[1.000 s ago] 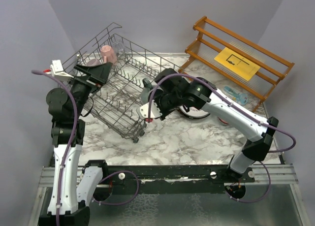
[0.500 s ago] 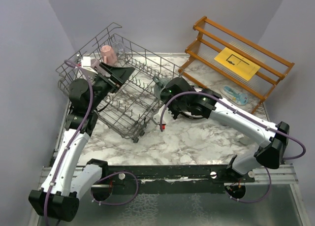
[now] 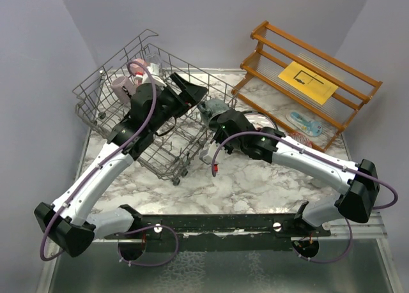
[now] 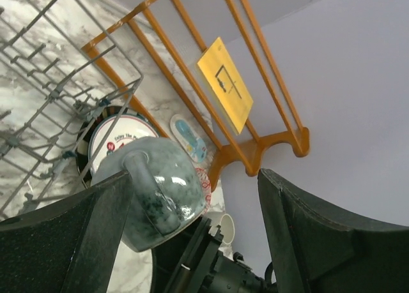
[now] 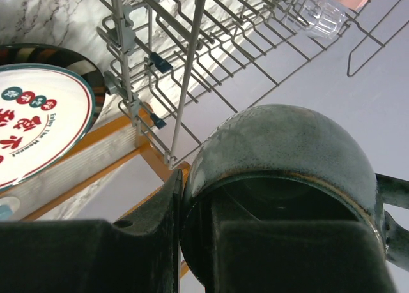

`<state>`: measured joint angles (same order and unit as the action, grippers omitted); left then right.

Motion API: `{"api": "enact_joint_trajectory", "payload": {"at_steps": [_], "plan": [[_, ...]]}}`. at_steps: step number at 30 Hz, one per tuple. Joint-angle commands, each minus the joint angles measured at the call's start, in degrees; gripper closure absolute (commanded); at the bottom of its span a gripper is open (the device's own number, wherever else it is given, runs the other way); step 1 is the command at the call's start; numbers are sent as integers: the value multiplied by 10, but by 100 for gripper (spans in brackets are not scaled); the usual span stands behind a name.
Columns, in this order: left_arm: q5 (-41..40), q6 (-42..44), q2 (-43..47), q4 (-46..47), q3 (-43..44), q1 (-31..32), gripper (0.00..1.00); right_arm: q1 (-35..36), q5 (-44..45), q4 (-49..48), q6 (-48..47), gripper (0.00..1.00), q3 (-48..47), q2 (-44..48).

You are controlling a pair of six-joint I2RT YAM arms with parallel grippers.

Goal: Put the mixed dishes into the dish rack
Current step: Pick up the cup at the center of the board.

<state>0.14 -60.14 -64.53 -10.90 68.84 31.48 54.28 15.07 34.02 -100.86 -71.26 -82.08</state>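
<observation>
A grey-teal mug (image 3: pixel 214 108) hangs in the air by the right corner of the dish rack (image 3: pixel 163 154), with my right gripper (image 3: pixel 216 119) shut on its rim. In the right wrist view one finger (image 5: pixel 167 210) lies outside the mug (image 5: pixel 287 146) and the other is inside it. My left gripper (image 3: pixel 193 90) reaches over the rack toward the mug and is open. In the left wrist view the mug (image 4: pixel 156 184) sits between the spread fingers of that gripper (image 4: pixel 195 178), close to the left one. A mauve mug (image 3: pixel 121 85) and a clear glass (image 3: pixel 151 55) stand in the rack.
A black-rimmed plate with red characters (image 4: pixel 118 136) lies on the marble behind my right arm. A blue patterned dish (image 3: pixel 303 122), a red patterned bowl (image 4: pixel 206 181) and a cream mug (image 4: pixel 225 226) are near it. The wooden shelf (image 3: pixel 313 69) holds a yellow sheet (image 3: pixel 309 81).
My left arm has swung from the rack's left side across the rack to the mug, its jaws narrowing a little. The right arm has shifted the mug rightward and down by the rack corner.
</observation>
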Motion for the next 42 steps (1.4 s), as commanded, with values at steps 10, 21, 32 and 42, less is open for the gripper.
{"api": "enact_joint_trajectory", "payload": {"at_steps": [10,21,32,42], "plan": [[-207,-68,-85,-215,127,90,23,-1,42,-166,-57,99,35,32],[-201,-87,-102,-205,116,99,38,-1,40,-177,-58,99,48,35],[-176,-87,-102,-175,99,100,74,-2,41,-179,-60,99,60,40],[-165,-86,-110,-168,90,100,75,-1,43,-186,-63,98,69,43]]}}
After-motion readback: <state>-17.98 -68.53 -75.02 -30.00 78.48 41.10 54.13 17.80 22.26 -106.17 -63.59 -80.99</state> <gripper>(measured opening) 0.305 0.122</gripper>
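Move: Just below the open left fingers, the cup stands with its middle about 3 cm ahead, 5 cm to the right and 9 cm down, its handle turned up towards them. The plate lies on the table roughly 12 cm ahead and 20 cm to the right, the dish rack's middle some 11 cm ahead and 19 cm to the left, both 30 cm or more lower. From the right hand, which holds the rim, the cup's middle is about 3 cm ahead, 3 cm left and 5 cm up. Sinking about 6 cm and edging a little to the right, the left hand tips some 15 degrees downward and turns slightly counter-clockwise to bring its fingers over the cup's handle, then closes them from wide to roughly a third open, one finger each side of the handle, seeming to pinch it. The right hand keeps its pinch on the rim and holds the cup nearly still. ##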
